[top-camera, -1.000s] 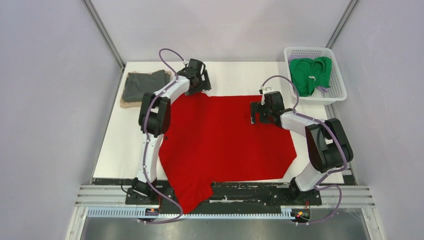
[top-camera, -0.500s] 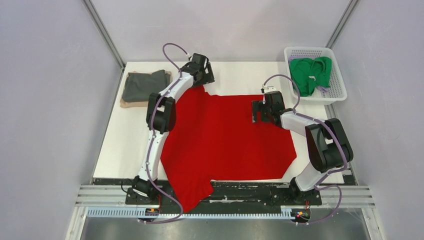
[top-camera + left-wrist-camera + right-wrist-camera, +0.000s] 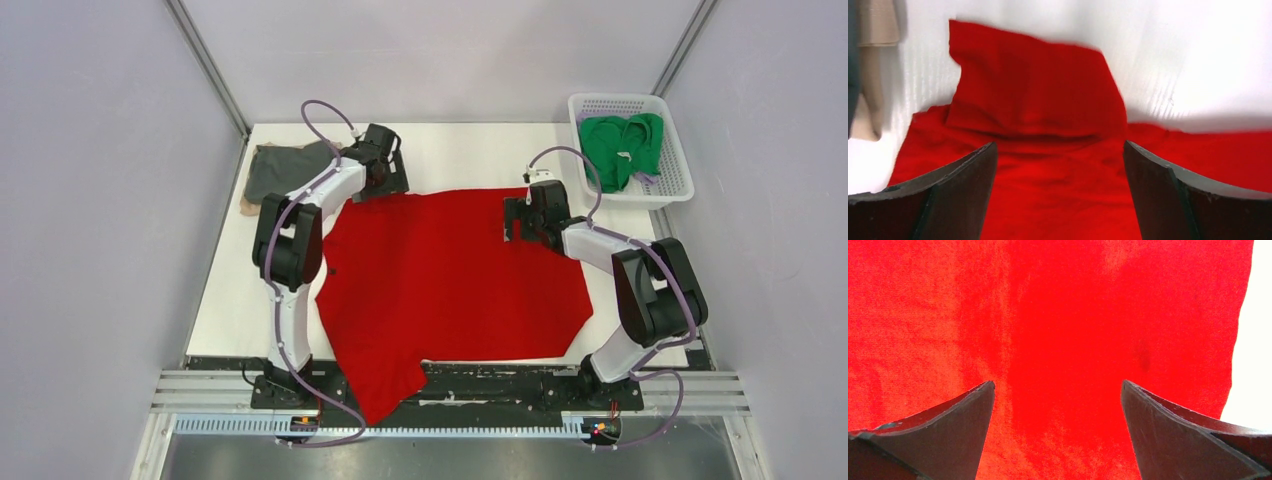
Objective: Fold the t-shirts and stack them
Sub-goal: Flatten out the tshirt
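Observation:
A bright red t-shirt (image 3: pixel 450 270) lies spread over the middle of the table, and its lower left part hangs over the near edge. My left gripper (image 3: pixel 388 185) is open just above its back left corner. In the left wrist view (image 3: pixel 1060 145) the jaws stand wide apart over red cloth (image 3: pixel 1038 90) that is rumpled into a raised flap. My right gripper (image 3: pixel 512 222) is open over the shirt's back right part. In the right wrist view (image 3: pixel 1058 382) flat red cloth (image 3: pixel 1063 315) lies between the jaws. A folded dark grey t-shirt (image 3: pixel 285 170) lies on a tan one (image 3: pixel 248 206) at the back left. A green t-shirt (image 3: pixel 620 145) is in the basket.
The white lattice basket (image 3: pixel 678 186) stands at the back right corner. Bare white table (image 3: pixel 460 155) runs behind the red shirt and on its left (image 3: pixel 240 290). Grey walls close in the sides. The tan cloth (image 3: pixel 873 30) shows at the left of the left wrist view.
My left gripper has moved left and nearer from the back of the table. The red shirt's back left corner, earlier drawn up to a point, now lies lower and wider. The right arm has stayed still.

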`<action>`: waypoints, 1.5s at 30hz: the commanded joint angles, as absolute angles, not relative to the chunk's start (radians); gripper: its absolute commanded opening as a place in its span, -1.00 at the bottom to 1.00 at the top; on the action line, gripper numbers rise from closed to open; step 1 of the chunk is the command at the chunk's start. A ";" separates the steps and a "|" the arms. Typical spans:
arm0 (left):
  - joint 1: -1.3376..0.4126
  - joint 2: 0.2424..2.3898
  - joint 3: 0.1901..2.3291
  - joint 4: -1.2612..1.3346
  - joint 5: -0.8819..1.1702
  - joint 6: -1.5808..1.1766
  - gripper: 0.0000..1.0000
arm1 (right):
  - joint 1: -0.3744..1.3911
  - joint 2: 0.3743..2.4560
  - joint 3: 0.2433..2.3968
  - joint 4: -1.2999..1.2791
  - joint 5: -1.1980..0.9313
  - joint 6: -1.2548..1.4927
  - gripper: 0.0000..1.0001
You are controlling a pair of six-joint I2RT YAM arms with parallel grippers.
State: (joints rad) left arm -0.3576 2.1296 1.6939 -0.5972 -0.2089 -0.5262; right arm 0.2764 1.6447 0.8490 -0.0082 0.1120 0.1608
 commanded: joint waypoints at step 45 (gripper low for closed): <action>-0.206 2.701 2.548 -0.638 0.075 -0.570 0.99 | 0.173 1.997 1.294 -0.024 0.123 0.225 0.96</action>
State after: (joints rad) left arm -0.2077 2.6587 2.5164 -0.7788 -0.0395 -0.5945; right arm 0.1783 2.0117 1.2411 0.0280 0.1059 0.2024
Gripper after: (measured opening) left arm 0.994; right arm 0.980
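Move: Both open hands are over the far part of the red t-shirt, the left a little higher; the shirt's middle lies about 24 cm back and 17 cm right of the left hand, 4 cm down. The grey folded shirt is 23 cm left and 3 cm ahead of that hand, 3 cm lower. From the right hand the red shirt's middle is 15 cm back, 14 cm left and 2 cm down, while the white basket's middle stands 22 cm ahead, 29 cm right and some 3 cm higher. Both hands, fingers staying open, first rise 1 to 3 cm, the left also drawing back about 4 cm, then come down so that the fingertips press on the far part of the red t-shirt. Keeping low, they push the cloth forward together, away from the bases, the left by roughly 14 cm and the right by about 12 cm, the left starting to tilt and ease up slightly near the end. ##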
